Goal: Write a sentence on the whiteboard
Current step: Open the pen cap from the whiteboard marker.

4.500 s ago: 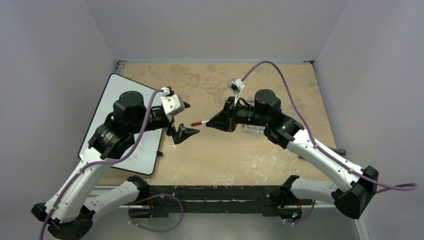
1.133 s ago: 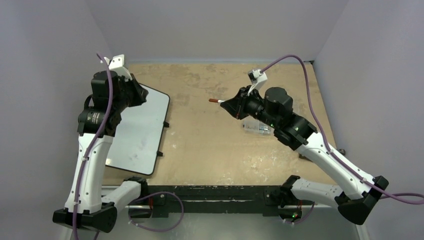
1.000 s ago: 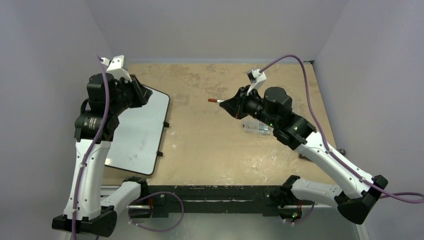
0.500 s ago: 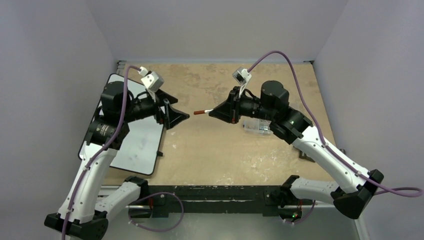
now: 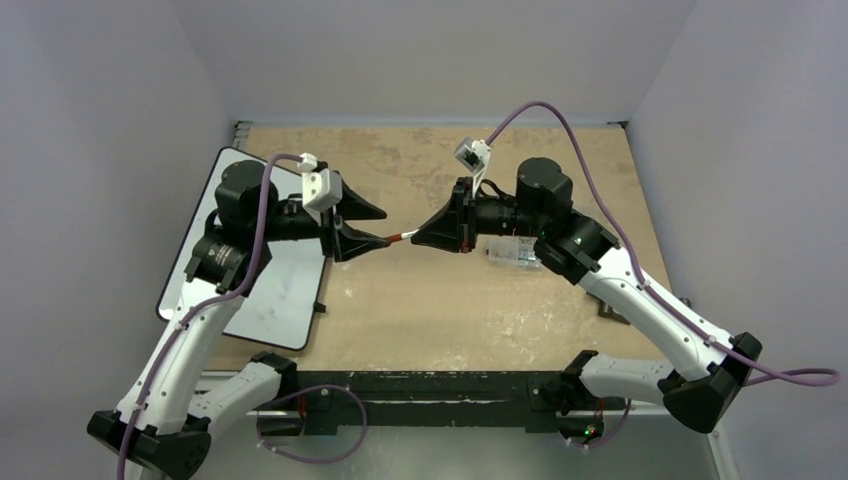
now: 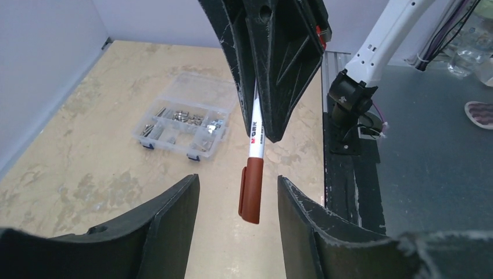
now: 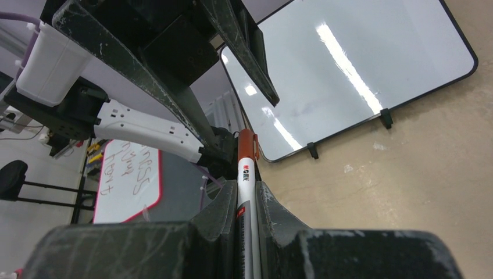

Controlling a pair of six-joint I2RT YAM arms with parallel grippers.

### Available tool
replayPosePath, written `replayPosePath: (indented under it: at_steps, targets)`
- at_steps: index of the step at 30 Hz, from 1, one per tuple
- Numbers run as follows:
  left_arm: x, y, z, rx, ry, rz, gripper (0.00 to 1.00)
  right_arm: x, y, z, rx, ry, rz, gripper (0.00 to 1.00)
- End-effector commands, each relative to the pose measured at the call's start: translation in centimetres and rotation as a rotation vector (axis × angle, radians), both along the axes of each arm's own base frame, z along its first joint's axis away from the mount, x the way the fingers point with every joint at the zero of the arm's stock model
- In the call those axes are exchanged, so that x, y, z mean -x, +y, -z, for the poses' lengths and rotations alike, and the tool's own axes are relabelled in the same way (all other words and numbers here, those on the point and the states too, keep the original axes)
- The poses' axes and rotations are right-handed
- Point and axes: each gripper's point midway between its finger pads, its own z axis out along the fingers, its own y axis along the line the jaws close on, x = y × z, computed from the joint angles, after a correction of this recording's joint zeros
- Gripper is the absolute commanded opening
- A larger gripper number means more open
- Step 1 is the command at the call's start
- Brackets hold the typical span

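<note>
The whiteboard (image 5: 275, 295) lies flat at the table's left, partly under my left arm; it also shows in the right wrist view as a blank whiteboard (image 7: 349, 75). My right gripper (image 5: 418, 236) is shut on a white marker (image 7: 246, 192) and holds it level in mid-air above the table's middle, red-brown cap (image 5: 396, 239) pointing left. My left gripper (image 5: 372, 228) faces it, open. In the left wrist view the cap (image 6: 251, 195) hangs between the left gripper's fingers (image 6: 174, 215) with a gap on each side, touching neither.
A small clear compartment box (image 5: 515, 255) with metal parts sits on the table under the right arm, also seen in the left wrist view (image 6: 183, 122). The black mounting rail (image 5: 430, 385) runs along the near edge. Grey walls close in the table.
My left arm swung from the far left above the whiteboard to the middle and is closing its jaws, which now flank the cap. The right gripper brought the marker left toward it.
</note>
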Motion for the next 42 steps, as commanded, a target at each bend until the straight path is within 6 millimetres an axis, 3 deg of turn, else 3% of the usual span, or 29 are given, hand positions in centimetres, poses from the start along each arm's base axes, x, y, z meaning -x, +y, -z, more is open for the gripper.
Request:
replayPosePath:
  at_steps: [1,7,14,15,17,18,23,33,42]
  targets:
    - [0.7,-0.7,-0.7,-0.017,-0.08,0.079,0.51,0.2,0.4,-3.0,-0.066,-0.05,-0.041,0.0]
    - [0.2,-1.3,0.2,-0.041,-0.053,0.08,0.43,0.2,0.5,-3.0,-0.066,-0.05,-0.046,0.0]
    - [-0.4,-1.5,1.2,-0.064,0.01,0.051,0.4,-0.2,0.7,-2.8,-0.069,-0.03,-0.028,0.0]
    - [-0.3,-1.6,1.4,-0.066,0.019,0.055,0.36,-0.2,0.8,-2.9,-0.072,-0.028,-0.03,0.0]
    - [-0.3,-1.8,1.6,-0.074,0.029,0.059,0.09,-0.2,0.9,-2.9,-0.075,-0.023,-0.032,0.0]
    - [-0.3,-1.8,1.8,-0.08,0.032,0.055,0.0,-0.3,0.9,-3.0,-0.077,-0.022,-0.028,0.0]
    - [-0.1,-1.7,2.1,-0.094,0.018,0.052,0.0,-1.0,0.4,-3.1,-0.071,-0.018,0.027,0.0]
    - [-1.2,-1.7,3.2,-0.109,0.017,0.017,0.0,-2.5,-4.1,-2.9,-0.066,-0.018,0.12,0.0]
    - [-2.6,-2.1,3.1,-0.085,0.017,-0.018,0.0,-2.9,-5.9,-2.4,-0.055,-0.022,0.16,0.0]
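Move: The marker's red-brown cap is nearly between the left gripper's open fingers: about 2 cm right of that hand, 1 cm back and 3 cm lower. The right gripper holds the barrel; the cap sticks out about 6 cm to its left and 1 cm ahead, 1 cm lower. From the left hand, the whiteboard lies roughly 38 cm left and 16 ahead, the parts box 33 cm right and 21 ahead, both some 37 cm below. Lower the left gripper about 3 cm while easing it a little right, then close its half-open fingers on the cap. Keep the right gripper shut on the barrel and nearly still until then; next draw it right, away from the cap, by about 5 cm with some forward and a little lift, while the left keeps its pinch and ends up slightly forward. ##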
